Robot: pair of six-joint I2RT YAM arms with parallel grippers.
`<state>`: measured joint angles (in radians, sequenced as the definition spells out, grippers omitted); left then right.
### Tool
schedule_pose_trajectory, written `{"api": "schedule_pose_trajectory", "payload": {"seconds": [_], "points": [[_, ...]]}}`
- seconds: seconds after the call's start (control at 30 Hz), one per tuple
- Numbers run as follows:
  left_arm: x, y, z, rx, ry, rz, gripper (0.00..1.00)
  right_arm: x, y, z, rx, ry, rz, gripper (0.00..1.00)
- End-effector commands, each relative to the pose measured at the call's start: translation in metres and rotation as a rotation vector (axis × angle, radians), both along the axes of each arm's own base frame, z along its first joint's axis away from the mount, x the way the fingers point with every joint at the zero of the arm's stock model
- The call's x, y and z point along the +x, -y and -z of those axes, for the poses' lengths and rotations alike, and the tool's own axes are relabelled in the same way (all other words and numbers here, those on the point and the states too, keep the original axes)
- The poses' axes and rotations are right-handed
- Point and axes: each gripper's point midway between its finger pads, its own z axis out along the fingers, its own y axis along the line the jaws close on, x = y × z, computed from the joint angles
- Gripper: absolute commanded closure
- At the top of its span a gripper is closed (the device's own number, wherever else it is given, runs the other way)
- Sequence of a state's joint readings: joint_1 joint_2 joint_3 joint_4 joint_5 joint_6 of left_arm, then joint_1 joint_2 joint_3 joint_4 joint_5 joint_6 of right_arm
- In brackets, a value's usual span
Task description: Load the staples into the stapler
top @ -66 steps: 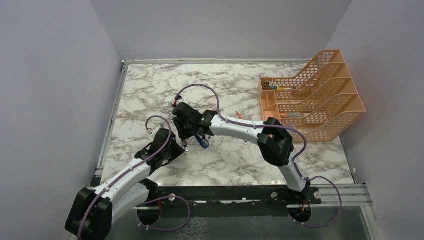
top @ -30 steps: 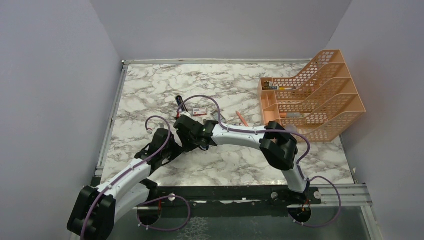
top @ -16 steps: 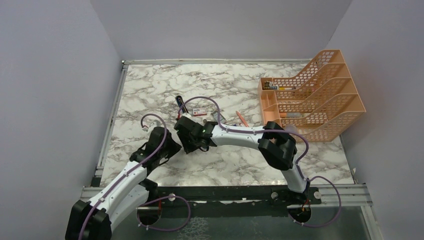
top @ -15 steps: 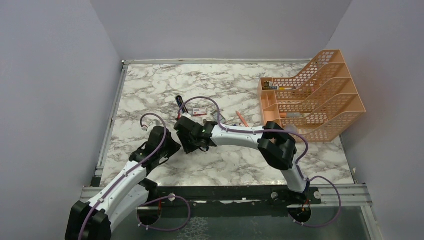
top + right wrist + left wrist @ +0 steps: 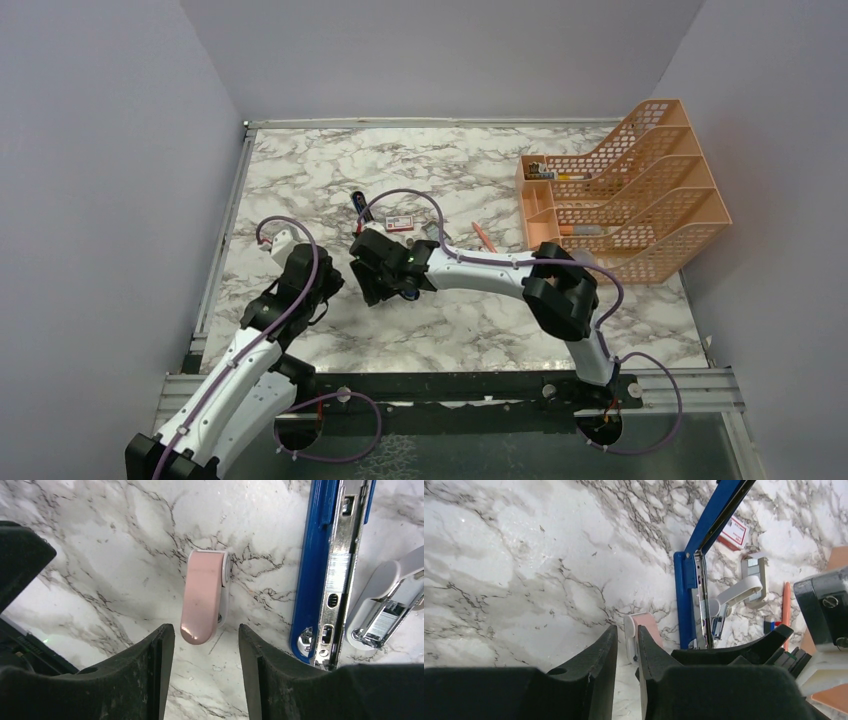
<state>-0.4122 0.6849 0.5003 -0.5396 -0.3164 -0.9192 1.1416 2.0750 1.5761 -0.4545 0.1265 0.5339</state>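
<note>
The blue stapler lies open on the marble, its silver channel facing up with a ribbed grey strip in it. Its lid rises at an angle in the left wrist view; only the lid's far end shows from above. The red-and-white staple box lies beyond it, with a grey tray beside it. My right gripper is open and empty over the near end of a small pink-and-white hinged tool. My left gripper is empty, its jaws a narrow gap apart, left of the stapler.
A small white stapler-like tool lies right of the blue stapler. An orange pen lies further right. An orange mesh file rack stands at the back right. Both grippers are close together.
My left arm has drawn back to the left, away from the stapler. My right gripper came nearer earlier, uncovering the staple box, and has hardly moved since.
</note>
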Motion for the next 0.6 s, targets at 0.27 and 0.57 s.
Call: {"api": "schedule_pose_trajectory", "payload": {"seconds": [0.27, 0.57], "points": [[0.000, -0.018, -0.011, 0.077, 0.017, -0.051, 0.76, 0.009, -0.005, -0.021, 0.027, 0.038, 0.041, 0.63], [-0.001, -0.015, -0.003, 0.065, -0.003, -0.038, 0.75, 0.000, 0.013, 0.025, -0.130, -0.038, 0.042, 0.71]]}}
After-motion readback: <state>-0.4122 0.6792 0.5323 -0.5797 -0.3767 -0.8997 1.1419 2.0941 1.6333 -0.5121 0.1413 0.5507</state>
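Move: The pink mini stapler lies almost under my right hand, its middle about 2 cm ahead, 1 cm to the left and some 3 cm below. The blue stapler's base is about 5 cm ahead and 5 cm to the right of that hand; the white mini stapler is roughly 7 cm ahead and 9 cm to its right. From my left hand the pink mini stapler lies about 6 cm to the right, barely ahead, some 9 cm down. My right hand closes its part-open fingers to nearly half their gap over the near end of the pink mini stapler, first rising about 1.5 cm, then sinking back about 1 cm towards it, until the tips seem to meet its two sides. My left hand eases about 1 cm up and 1 cm left, away from the stapler, then holds still. ##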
